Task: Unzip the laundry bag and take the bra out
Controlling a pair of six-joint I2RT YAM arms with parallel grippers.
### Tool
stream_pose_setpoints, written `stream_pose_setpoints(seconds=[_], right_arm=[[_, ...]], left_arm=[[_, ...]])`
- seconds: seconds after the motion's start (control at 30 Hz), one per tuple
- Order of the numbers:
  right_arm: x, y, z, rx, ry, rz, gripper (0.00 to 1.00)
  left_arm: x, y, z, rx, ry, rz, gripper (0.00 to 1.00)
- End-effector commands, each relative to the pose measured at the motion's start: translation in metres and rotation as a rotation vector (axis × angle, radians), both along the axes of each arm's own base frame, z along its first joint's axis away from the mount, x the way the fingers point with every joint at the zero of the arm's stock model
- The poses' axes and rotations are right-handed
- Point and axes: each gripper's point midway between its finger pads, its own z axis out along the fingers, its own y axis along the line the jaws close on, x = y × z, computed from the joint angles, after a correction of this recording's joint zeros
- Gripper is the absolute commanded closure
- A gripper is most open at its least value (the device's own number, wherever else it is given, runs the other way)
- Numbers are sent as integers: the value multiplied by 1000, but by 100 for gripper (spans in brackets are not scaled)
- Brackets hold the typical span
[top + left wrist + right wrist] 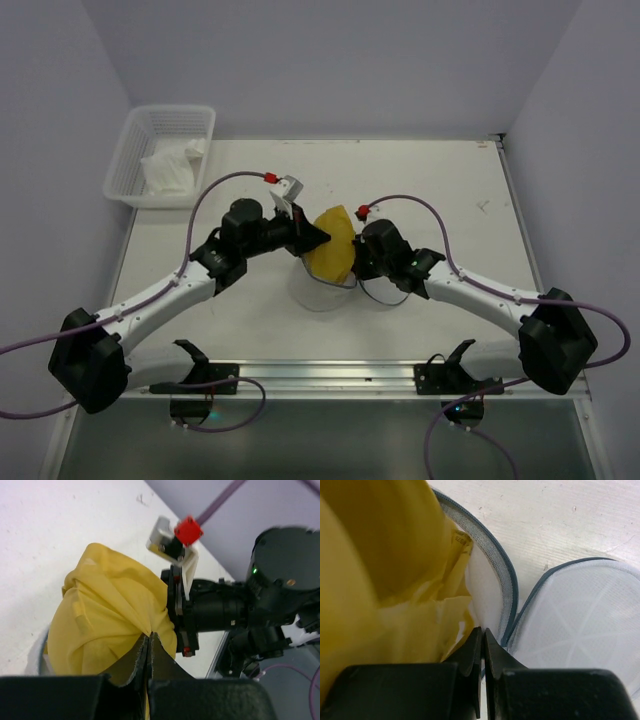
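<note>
The yellow bra [335,245] hangs bunched up in the middle of the table, half out of the white mesh laundry bag [318,292] below it. My left gripper [322,237] is shut on a fold of the bra [107,610], its fingertips [150,636] pinching the cloth. Just to the right, my right gripper [358,262] is shut on the white mesh at the open rim of the laundry bag [490,597]. The grey-blue zipper [507,577] runs open around the rim, and the mesh lid [580,617] lies flipped to the right. The bra [385,580] fills the left of the right wrist view.
A white slatted basket [135,150] holding a white cloth [172,168] stands at the table's back left corner. The right arm's wrist [225,612] sits close beside my left gripper. Walls enclose the table on three sides.
</note>
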Motion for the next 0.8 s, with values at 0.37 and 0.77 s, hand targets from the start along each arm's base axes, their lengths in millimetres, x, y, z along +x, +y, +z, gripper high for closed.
stream_pose_setpoints(seconds=[0.37,0.77], right_arm=[[-2,-5,-9,-22,14,-11,100],[0,-2,-16,-40,29,8,100]], left_arm=[[35,52,200,-377,-308,227,100],[132,169,262,-178,-435,713,100]])
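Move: The left gripper already holds the yellow bra, its lower end still in the laundry bag, whose middle sits about 17 cm below this hand, 2 cm left and 1 cm ahead. The white basket is some 40 cm ahead, 46 cm left and 18 cm down; the bag's lid lies 3 cm ahead, 14 cm right and 20 cm down. From the right gripper the basket is roughly 39 cm ahead, 55 cm left and 6 cm lower. Lift the left gripper about 30 cm, fast, keeping the bra pinched so it comes out of the bag's mouth; swing increasingly left, and less so forward, bringing it across towards the basket's side while the fingers turn counter-clockwise and tip upward, some 30 degrees each. Keep the right gripper shut on the zipped edge of the bag, sinking only about 2 cm. ##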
